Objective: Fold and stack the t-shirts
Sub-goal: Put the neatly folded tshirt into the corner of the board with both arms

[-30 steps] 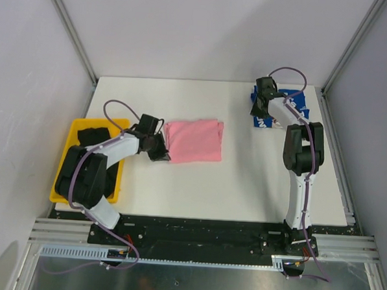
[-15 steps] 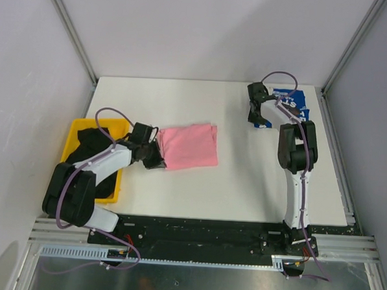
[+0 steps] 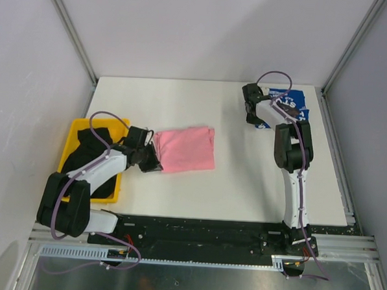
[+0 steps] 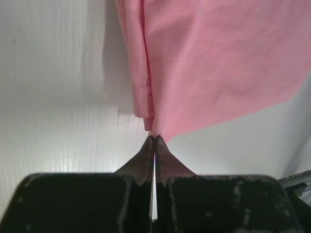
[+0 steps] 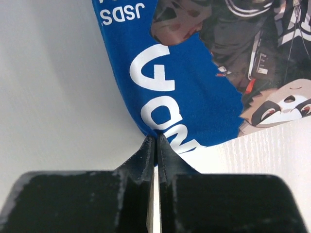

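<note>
A folded pink t-shirt (image 3: pixel 185 148) (image 4: pixel 218 63) lies on the white table, left of centre. My left gripper (image 3: pixel 151 158) (image 4: pixel 155 138) is shut on its near left corner, and the cloth rises in a pinch at the fingertips. At the far right lies a royal-blue t-shirt (image 3: pixel 293 108) (image 5: pixel 184 92) with white lettering and a dark graphic. My right gripper (image 3: pixel 251 111) (image 5: pixel 156 138) is shut on the blue shirt's left edge. Black t-shirts (image 3: pixel 88 154) fill the yellow bin.
The yellow plastic bin (image 3: pixel 70 145) sits at the table's left edge, right beside my left arm. Metal frame posts stand at the table's far corners, and a rail (image 3: pixel 338 162) runs along its right side.
My left gripper dragged the pink t-shirt leftward and nearer. My right gripper came down to the blue shirt's edge and shut on it.
</note>
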Available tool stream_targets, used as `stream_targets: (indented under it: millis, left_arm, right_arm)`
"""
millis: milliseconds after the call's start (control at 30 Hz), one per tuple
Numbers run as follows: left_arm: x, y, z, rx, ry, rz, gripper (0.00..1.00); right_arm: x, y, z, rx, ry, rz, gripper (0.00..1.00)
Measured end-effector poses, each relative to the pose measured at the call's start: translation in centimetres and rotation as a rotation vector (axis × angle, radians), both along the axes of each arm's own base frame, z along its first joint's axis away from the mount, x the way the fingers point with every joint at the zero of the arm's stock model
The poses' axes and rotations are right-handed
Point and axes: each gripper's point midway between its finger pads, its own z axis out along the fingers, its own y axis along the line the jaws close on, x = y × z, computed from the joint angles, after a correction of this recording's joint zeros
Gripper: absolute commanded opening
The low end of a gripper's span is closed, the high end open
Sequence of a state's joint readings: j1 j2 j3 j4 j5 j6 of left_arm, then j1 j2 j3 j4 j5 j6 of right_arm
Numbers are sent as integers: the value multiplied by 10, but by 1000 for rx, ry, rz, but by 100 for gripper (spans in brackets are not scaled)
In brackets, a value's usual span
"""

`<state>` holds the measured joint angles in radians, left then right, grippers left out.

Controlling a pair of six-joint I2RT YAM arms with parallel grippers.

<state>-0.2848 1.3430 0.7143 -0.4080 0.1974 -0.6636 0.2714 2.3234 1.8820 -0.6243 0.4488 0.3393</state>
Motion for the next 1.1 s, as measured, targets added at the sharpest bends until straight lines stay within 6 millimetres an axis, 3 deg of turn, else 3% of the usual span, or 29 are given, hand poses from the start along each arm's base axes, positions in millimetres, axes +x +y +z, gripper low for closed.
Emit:
stream_targets:
  millis: [233, 467, 633, 800, 867, 1000, 1100]
  left_arm:
    - [-5, 14, -2, 12, 6, 24, 0]
    - [-13, 24, -9, 24, 22, 38, 0]
    - [-17, 28, -11, 26, 27, 43, 0]
    - [-19, 32, -13, 24, 36, 55, 2]
    - [-19, 33, -12, 20, 36, 58, 11]
    - [-19, 33, -10, 15, 30, 51, 29]
    - [-20, 33, -7, 11, 20, 45, 37]
  right_arm:
    - [-19, 24, 0, 11, 25, 44, 0]
    - [-79, 74, -2, 100, 96, 135, 0]
    - [-116, 103, -2, 182, 135, 180, 6]
    - [-133, 117, 2, 254, 160, 198, 27]
    - [-134, 120, 10, 281, 151, 209, 36]
    - [-127, 135, 46, 361, 72, 269, 54]
    - [-118, 154, 75, 446, -7, 358, 64]
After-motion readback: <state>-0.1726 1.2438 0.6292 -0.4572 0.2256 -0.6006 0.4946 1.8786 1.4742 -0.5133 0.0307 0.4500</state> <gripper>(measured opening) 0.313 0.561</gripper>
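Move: My right fingertips already pinch the near-left corner of the blue shirt, whose middle lies about 9 cm ahead and 12 cm to the right; the bare table it is going to is some 13 cm back and 12 cm left. The pink shirt lies about 34 cm left and 12 cm back. My left hand holds the pink shirt's near-left corner, its middle about 10 cm ahead and 12 cm right, with the yellow box about 33 cm left and 2 cm ahead. Keeping the blue shirt's corner pinched, I drag it with my right hand level over the table, about 13 cm back and 12 cm left towards the pink shirt, then open, let go and rise some 7 cm, still going left and rolling so the hand's left side lifts. Meanwhile my left hand draws the pink corner a few centimetres left and back, then opens and releases it. ##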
